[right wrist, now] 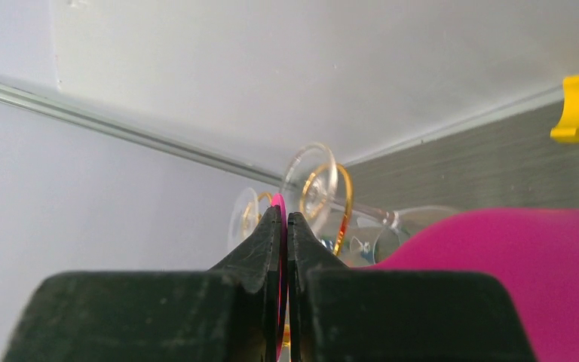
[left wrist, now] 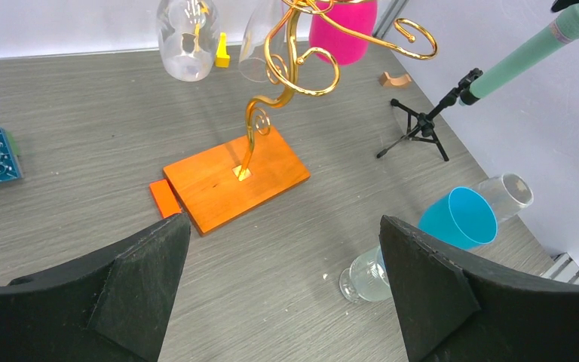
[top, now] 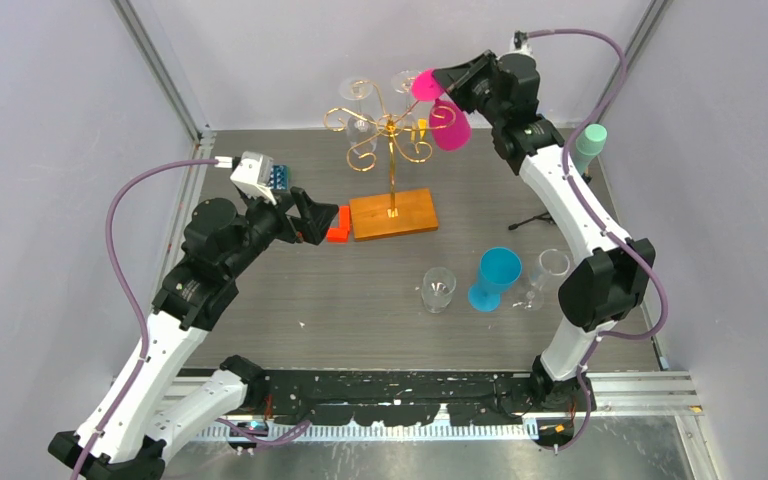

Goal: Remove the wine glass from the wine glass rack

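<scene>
The wine glass rack point(top: 390, 130) is a gold wire stand with scroll arms on an orange-brown wooden base point(top: 393, 213). A pink wine glass point(top: 449, 125) hangs tilted at the rack's right side, foot up and bowl down. My right gripper point(top: 438, 85) is shut on the thin pink foot, which shows as a sliver between the closed fingers at the right gripper point(right wrist: 283, 219). The pink bowl point(right wrist: 513, 264) fills the lower right of that view. Whether the stem still rests in the wire I cannot tell. My left gripper point(top: 325, 222) stands open and empty just left of the base; the left gripper point(left wrist: 283, 234) frames bare table.
Clear glasses point(top: 360, 92) hang on the rack's back arms. On the table lie a blue glass point(top: 495, 275) and two clear glasses point(top: 438, 288). A small tripod with a teal tube point(top: 588, 150) stands at the right. An orange block point(top: 338, 228) touches the base.
</scene>
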### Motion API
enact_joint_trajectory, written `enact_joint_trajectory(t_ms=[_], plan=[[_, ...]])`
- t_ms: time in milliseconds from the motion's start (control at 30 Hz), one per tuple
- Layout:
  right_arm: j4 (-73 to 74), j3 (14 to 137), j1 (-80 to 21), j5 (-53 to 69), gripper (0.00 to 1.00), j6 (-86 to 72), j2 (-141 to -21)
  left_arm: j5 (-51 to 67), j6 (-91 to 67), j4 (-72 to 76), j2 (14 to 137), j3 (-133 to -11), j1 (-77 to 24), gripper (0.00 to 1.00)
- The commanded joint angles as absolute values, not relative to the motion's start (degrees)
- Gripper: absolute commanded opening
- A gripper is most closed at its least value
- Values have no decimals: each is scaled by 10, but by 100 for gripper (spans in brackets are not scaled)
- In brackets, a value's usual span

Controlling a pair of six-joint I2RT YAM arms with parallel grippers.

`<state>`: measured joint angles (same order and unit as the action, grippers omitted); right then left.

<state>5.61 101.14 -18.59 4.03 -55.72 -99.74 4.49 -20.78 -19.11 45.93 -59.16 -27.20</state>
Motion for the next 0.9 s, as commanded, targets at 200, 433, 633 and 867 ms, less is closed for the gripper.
enact_joint_trajectory(t_ms=[200,433,633,867], plan=[[15,1068,-176,-13,0,-441,-960,28,-203,-191,454,-605,-270,100],[12,1066,-165,51,0,-413,-908,53,-208,-188,478,-617,-270,100],[32,1055,-165,122,0,-440,-836,80,-245,-166,485,-627,-270,100],[35,979,-165,206,0,-576,-735,144,-344,-132,492,-640,-270,100]])
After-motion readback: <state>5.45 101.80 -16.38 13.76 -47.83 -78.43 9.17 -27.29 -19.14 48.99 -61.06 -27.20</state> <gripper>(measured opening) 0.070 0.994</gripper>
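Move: The right hand already pinches the pink wine glass by the edge of its foot. Its middle hangs about 8 cm below the fingers and 1 cm back of them. The rack's empty right hook is roughly 6 cm back and 4 cm below the hand. The nearest clear glass hangs some 6 cm left, 2 cm farther out and 11 cm lower. From the open left hand the pink glass lies about 24 cm ahead, 21 cm right and 5 cm below. Up and back comes the right hand, away from the rack, keeping its pinch on the pink glass's foot. It first eases about 3 cm right while rising, then sweeps quickly back and higher, ending some 17 cm up and 14 cm back as the fingers tip up about 25 degrees. The left hand, wide open, begins drifting about 2 cm right. ##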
